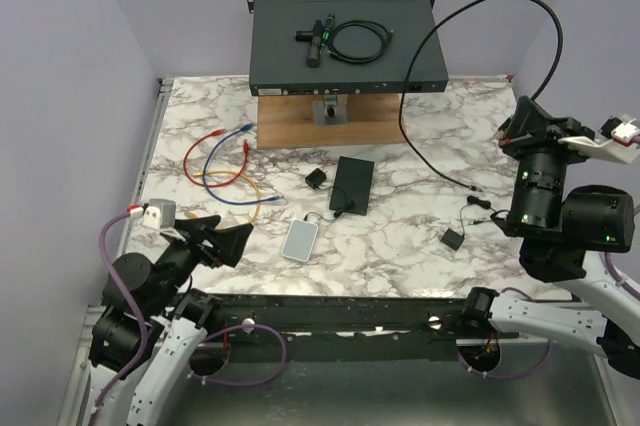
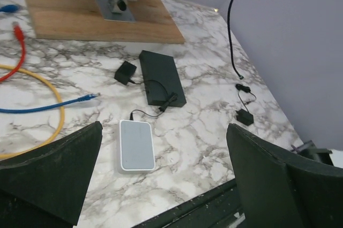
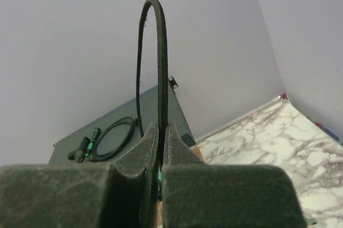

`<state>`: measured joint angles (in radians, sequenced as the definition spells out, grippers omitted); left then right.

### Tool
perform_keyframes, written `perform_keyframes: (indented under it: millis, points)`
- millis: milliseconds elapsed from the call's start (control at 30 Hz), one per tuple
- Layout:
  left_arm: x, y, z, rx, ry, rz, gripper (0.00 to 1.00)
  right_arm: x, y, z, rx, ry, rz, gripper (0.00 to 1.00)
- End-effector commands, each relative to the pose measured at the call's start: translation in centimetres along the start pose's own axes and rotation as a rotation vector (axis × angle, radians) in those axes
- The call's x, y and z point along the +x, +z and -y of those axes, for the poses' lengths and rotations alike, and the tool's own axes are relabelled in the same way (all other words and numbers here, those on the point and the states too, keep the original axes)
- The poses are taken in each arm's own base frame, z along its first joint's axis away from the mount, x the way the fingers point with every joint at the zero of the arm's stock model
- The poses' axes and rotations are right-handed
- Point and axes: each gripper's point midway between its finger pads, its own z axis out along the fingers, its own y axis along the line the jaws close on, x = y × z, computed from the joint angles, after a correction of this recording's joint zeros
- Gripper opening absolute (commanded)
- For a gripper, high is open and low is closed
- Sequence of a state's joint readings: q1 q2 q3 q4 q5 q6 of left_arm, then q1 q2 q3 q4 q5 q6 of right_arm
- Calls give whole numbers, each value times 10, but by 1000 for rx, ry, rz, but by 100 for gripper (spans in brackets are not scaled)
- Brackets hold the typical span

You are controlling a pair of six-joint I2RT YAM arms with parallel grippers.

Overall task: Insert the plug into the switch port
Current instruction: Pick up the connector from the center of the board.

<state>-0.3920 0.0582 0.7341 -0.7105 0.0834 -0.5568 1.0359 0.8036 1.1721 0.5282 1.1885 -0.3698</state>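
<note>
The switch (image 1: pixel 345 46) is a dark flat box raised on a wooden stand at the back, its ports along the front face (image 1: pixel 330 89). My right gripper (image 1: pixel 515 126) is lifted at the right and shut on a black cable (image 3: pixel 161 51). That cable arcs up and over toward the switch (image 3: pixel 174 110), and its far end lies on the table (image 1: pixel 470 186). The plug is mostly hidden between the right gripper's (image 3: pixel 161 126) pads; only a green bit (image 3: pixel 159 177) shows there. My left gripper (image 1: pixel 215 241) hovers well above the table at the near left, open and empty (image 2: pixel 163 126).
On the marble top lie a white box (image 1: pixel 301 239), a black box (image 1: pixel 353 184), two small black adapters (image 1: pixel 452 238) (image 1: pixel 317 178), and red, blue and yellow cables (image 1: pixel 225 171). A coiled cable (image 1: pixel 355 43) rests on the switch. The wooden stand (image 1: pixel 320 126) sits beneath it.
</note>
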Motion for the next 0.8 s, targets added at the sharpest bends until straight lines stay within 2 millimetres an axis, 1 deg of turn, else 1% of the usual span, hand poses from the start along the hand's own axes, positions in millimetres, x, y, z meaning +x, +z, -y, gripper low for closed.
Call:
perform_keyframes:
  millis: [0, 100, 200, 267, 300, 367, 500, 667, 767]
  points:
    - [9, 17, 37, 203, -1, -100, 99, 18, -8, 24, 87, 109, -1, 1]
    - [10, 23, 48, 257, -14, -136, 99, 41, -16, 35, 102, 174, -23, 1]
    - [12, 28, 53, 287, -22, -156, 98, 67, -24, 43, 116, 194, -64, 1]
    - [13, 30, 56, 303, -23, -169, 98, 74, -28, 55, 149, 186, -72, 1]
    - [14, 30, 56, 304, -24, -173, 98, 74, -30, 62, 161, 180, -73, 1]
    - [16, 32, 54, 299, -24, -177, 98, 68, -33, 76, 186, 169, -71, 1]
    - [18, 36, 51, 288, -23, -178, 99, 47, -37, 98, 208, 172, -58, 1]
    - [20, 41, 51, 290, -27, -186, 98, 17, -36, 109, 191, 193, -8, 1]
    - [20, 44, 50, 287, -30, -190, 98, 4, -35, 114, 190, 205, 34, 1]
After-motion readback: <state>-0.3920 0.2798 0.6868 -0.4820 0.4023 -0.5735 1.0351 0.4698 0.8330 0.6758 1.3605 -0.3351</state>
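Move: The right hand holds the black cable high over the right side of the board; the cable's free connector hangs about 11 cm ahead of it, level sideways and some 42 cm below. On the table about 50 cm below this hand, the coiled lead lies 9 cm ahead and 3 cm right, the small black box 1 cm back and 4 cm left. From the open left hand, the connector is about 20 cm ahead and 58 cm right, 19 cm lower; the white box is 7 cm ahead, 13 cm right and 27 cm below. Keeping its closed grip on the looped black cable, the right hand sinks about 10 cm almost straight down, then swings some 7 cm to the right and a little back towards its base, rising slightly at the end while its left side rolls up by a little over 10 degrees. The left hand, empty and still wide open, travels about 6 cm right towards the white box, mostly early on, turning clockwise by nearly 20 degrees. ##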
